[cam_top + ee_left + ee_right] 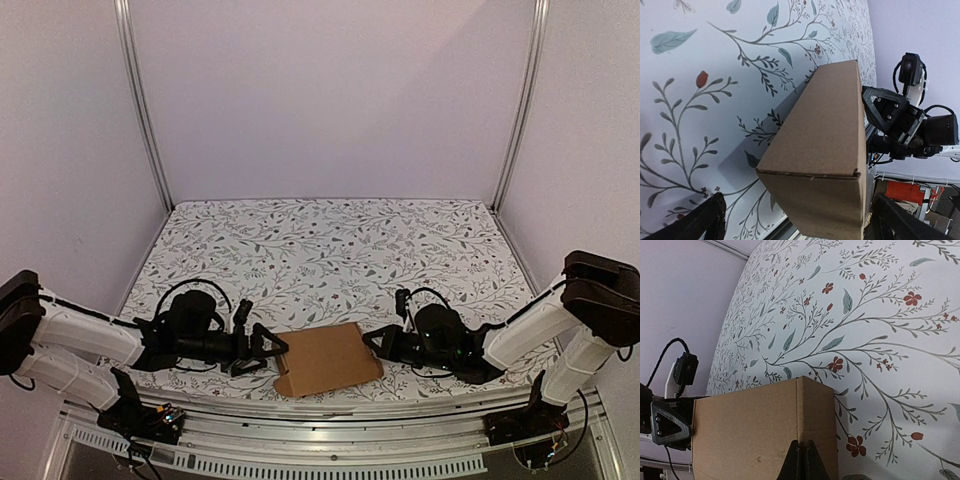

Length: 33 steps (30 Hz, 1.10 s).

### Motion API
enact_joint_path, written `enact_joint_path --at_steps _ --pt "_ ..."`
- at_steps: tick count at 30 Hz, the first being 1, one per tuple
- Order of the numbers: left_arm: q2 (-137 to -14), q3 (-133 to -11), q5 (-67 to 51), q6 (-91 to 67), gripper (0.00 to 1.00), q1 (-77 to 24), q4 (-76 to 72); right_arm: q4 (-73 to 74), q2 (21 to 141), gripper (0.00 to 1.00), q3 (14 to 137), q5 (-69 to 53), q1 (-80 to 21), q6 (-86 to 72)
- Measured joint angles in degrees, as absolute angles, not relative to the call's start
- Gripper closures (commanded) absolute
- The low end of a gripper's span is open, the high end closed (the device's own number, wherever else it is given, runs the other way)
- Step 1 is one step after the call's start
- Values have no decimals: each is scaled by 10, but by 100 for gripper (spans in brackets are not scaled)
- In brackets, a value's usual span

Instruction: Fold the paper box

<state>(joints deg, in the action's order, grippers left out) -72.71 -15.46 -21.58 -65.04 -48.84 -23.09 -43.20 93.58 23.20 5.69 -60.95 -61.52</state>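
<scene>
The paper box (326, 360) is a closed brown cardboard oblong lying on the floral table near its front edge, between my two grippers. My left gripper (276, 353) is open at the box's left end. In the left wrist view its fingers (704, 221) are spread wide, one on each side of the box's near end (822, 155), and neither touches the cardboard. My right gripper (369, 340) is shut at the box's right end. In the right wrist view its closed fingertips (801, 452) rest against a corner edge of the box (750, 427), with nothing between them.
The floral tablecloth (330, 250) reaches back to the pale walls. The table's front metal rail (330, 410) runs just below the box. Upright metal posts (140, 100) stand at the back corners. The left gripper's body (669, 422) shows past the box in the right wrist view.
</scene>
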Motion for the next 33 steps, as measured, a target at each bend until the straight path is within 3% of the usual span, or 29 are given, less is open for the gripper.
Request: enact_joint_path --at_steps 9,30,33 --pt "-757 -137 -221 -702 7 -488 -317 -465 957 100 232 57 -609 -627" --pt "-804 -137 -240 -746 45 -488 -419 -467 959 100 232 57 -609 -627" --pt "-807 -137 -241 -752 55 -487 -427 -464 957 100 232 58 -609 -626"
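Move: The closed paper box lies between the two hands. Its middle is about 9 cm to the right of the left hand, 1 cm back and 3 cm lower, with its left end only about 1 cm from the open fingers. The right gripper stands some 17 cm to the left hand's right and 5 cm farther out. From the right hand, the box's middle is about 7 cm left, 5 cm back and 3 cm lower. The box's left end is taken between the left fingers, one above and one below: the left hand edges about 2 cm right onto it, rising some 1.5 cm and easing slightly forward, while it rolls about 10 degrees and closes from wide open to roughly half. The right hand stays put, its shut fingertips still against the box's right end near the far corner. ##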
